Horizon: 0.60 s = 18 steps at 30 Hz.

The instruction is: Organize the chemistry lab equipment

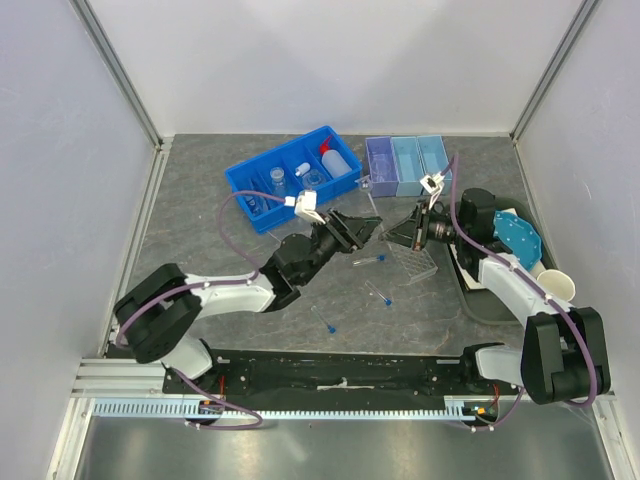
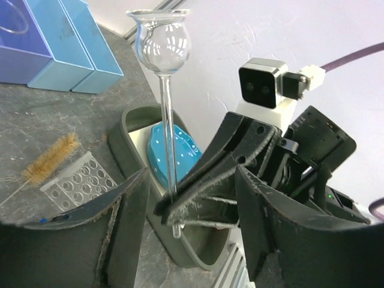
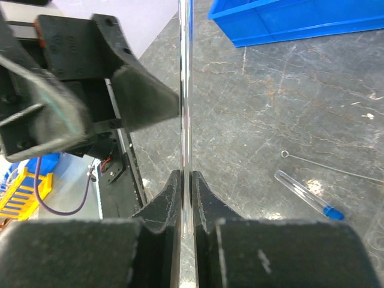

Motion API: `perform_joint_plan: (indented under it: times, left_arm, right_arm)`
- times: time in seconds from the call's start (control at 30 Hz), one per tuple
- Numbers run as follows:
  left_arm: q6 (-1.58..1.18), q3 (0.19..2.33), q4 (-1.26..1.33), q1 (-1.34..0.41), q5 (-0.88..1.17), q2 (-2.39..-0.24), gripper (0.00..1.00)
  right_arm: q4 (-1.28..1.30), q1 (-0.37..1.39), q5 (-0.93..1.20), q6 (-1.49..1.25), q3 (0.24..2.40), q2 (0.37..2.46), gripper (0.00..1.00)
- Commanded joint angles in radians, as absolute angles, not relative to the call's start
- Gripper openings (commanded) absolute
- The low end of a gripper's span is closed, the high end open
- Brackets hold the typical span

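A clear glass funnel tube with a round bulb (image 2: 162, 42) and a long thin stem (image 3: 185, 90) is held at a slant above the table's middle (image 1: 369, 195). My right gripper (image 3: 185, 180) is shut on the lower end of the stem, which pokes out just below its fingers (image 2: 171, 207). My left gripper (image 2: 192, 222) is open, its two fingers standing apart on either side of the stem and of the right gripper's tips without touching the glass. In the top view the two grippers, left (image 1: 362, 232) and right (image 1: 397, 232), meet nose to nose.
A blue bin (image 1: 262, 172) at the back holds small flasks and the red-capped squeeze bottle (image 1: 335, 160). Purple and light-blue boxes (image 1: 405, 165) stand beside it. The clear tube rack (image 1: 415, 262), a tan brush (image 2: 51, 159) and blue-capped test tubes (image 1: 378, 293) lie below. A dark tray (image 2: 129, 150) holds the teal plate (image 1: 518, 238).
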<state>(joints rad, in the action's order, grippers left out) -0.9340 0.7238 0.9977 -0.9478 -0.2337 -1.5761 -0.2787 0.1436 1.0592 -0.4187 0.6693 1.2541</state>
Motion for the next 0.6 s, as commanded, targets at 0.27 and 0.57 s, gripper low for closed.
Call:
perform_joint_plan:
  times: [0.27, 0.57]
  left_arm:
    - [-0.475, 0.715, 0.236, -0.764, 0.029, -1.057, 0.78]
    - [-0.005, 0.855, -0.413, -0.715, -0.095, -0.832, 0.86]
  right_arm:
    - [-0.073, 0.008, 0.891, -0.175, 0.768, 1.213, 0.06]
    - [0.164, 0.005, 0.652, -0.055, 1.063, 1.444, 0.07]
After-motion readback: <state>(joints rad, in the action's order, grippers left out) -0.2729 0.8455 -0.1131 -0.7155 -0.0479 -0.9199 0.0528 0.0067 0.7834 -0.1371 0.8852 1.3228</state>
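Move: About 25 cm ahead of the right hand, 12 cm to its right and 16 cm below lies the middle light-blue bin, towards which this hand takes the glass funnel it already holds by the stem. The purple bin is also 25 cm ahead but only 4 cm right; the brush lies 10 cm ahead and 5 cm right, the tube rack 3 cm ahead and 10 cm right, both roughly 18 cm below. From the left hand, the middle bin is about 22 cm ahead and 14 cm right. Carrying the funnel forward and to the right towards the bins, the right hand travels about 10 cm, nearly level, keeping its pinch on the stem while the wrist turns clockwise and the fingers tip down. The left hand, already off the stem, sweeps some 16 cm left and slightly up, clear of the funnel, opening wider and tipping its fingers about 45 degrees down. ##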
